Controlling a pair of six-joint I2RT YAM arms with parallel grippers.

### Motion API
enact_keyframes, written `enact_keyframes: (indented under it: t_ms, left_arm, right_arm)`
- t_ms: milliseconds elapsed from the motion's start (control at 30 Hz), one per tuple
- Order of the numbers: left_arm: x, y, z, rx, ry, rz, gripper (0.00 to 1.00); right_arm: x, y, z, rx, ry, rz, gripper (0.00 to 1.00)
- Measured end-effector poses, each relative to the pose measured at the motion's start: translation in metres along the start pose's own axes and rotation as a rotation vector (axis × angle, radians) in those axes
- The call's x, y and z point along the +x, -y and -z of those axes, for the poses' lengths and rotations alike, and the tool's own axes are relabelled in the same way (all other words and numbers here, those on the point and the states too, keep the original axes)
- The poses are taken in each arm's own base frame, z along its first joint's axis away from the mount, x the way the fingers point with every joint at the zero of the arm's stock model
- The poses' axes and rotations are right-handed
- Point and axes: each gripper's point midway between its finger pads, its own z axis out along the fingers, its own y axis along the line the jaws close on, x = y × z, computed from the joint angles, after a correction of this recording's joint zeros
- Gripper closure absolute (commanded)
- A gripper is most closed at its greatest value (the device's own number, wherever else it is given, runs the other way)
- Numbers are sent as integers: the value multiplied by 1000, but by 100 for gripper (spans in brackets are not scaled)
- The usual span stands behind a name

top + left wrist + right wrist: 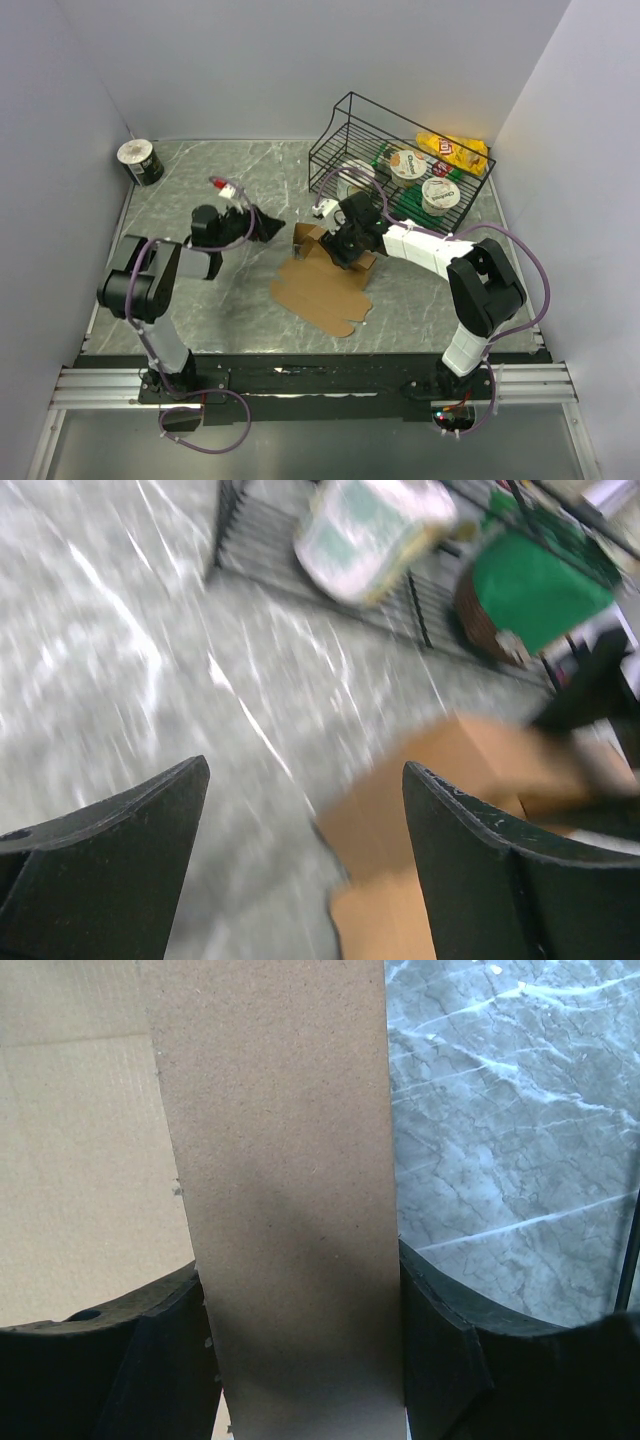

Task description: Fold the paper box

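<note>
The paper box [320, 292] is brown cardboard, its lid panel flat on the grey table and its far part raised. My right gripper [340, 243] reaches over the raised part. In the right wrist view the gripper [300, 1310] is part open, with a cardboard flap of the box [285, 1160] between its fingers. My left gripper [268, 225] hovers just left of the box, pointing at it, apart from it. Its view is blurred. The jaws of the left gripper [305, 775] stand open and empty, with the box [440, 780] beyond the right finger.
A black wire basket [340, 130] stands at the back right, close behind the box, holding a yellow chip bag [455, 150] and two lidded cups [438, 193]. A small lidded tub sits in the back left corner. Walls enclose the table.
</note>
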Motion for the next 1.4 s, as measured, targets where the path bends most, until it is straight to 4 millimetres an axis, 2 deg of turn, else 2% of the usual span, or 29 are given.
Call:
enact_keyframes:
  t_ms: [67,167,233,333,467,633,867,1033,1200,1400]
  left_arm:
    - [-13,-9,-16,-8,14,-12,16]
    - [-16,-22,-35,-16,2,-11,16]
    - [-7,-29,-45,-18,-24,-7,17]
    - [17,-34,-59,0,-87,16,16]
    - [45,-22,-65,49,-154,40,18]
    - [50,2,-67,137,-161,20,20]
    - [74,16,-47,180,-181,53,27]
    - [83,31,-40,226,-182,59,28]
    - [87,48,-38,276,-180,51,31]
    - [83,57,-37,308,-160,35,38]
  right_arm:
    - [0,0,0,-1,2,-2,35]
    - [-2,-1,0,-4,7,-3,35]
    - [-2,-1,0,-8,9,-4,35]
    - [-2,-3,0,-14,11,-5,35]
    - [-3,-3,0,-17,13,-5,35]
    - [-3,-3,-1,-17,15,-5,35]
    - [-4,-3,-1,-17,18,-5,35]
    - [-4,-3,-1,-16,18,-5,36]
    - [-4,-3,-1,-16,18,-5,37]
    - [-4,-3,-1,-16,18,-8,36]
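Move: The paper box's raised end flap lies about 7 cm to the left hand's right, 1 cm nearer the bases and 6 cm lower. The side wall is some 13 cm right and 5 cm back from that hand; the flat bottom panel is about 10 cm right and 13 cm back. From the right hand, already straddling the side wall, the end flap is roughly 5 cm ahead and 7 cm left. The left gripper comes against the end flap with its fingertip side and pushes the box end in towards the right hand. It first swings about 5 cm forward, then sweeps down, right and back past its start, ending some 8 cm right, 4 back and 5 lower, turned about 20 degrees clockwise, fingers partly closed. The right hand stays put, keeping its fingers around the side wall. ##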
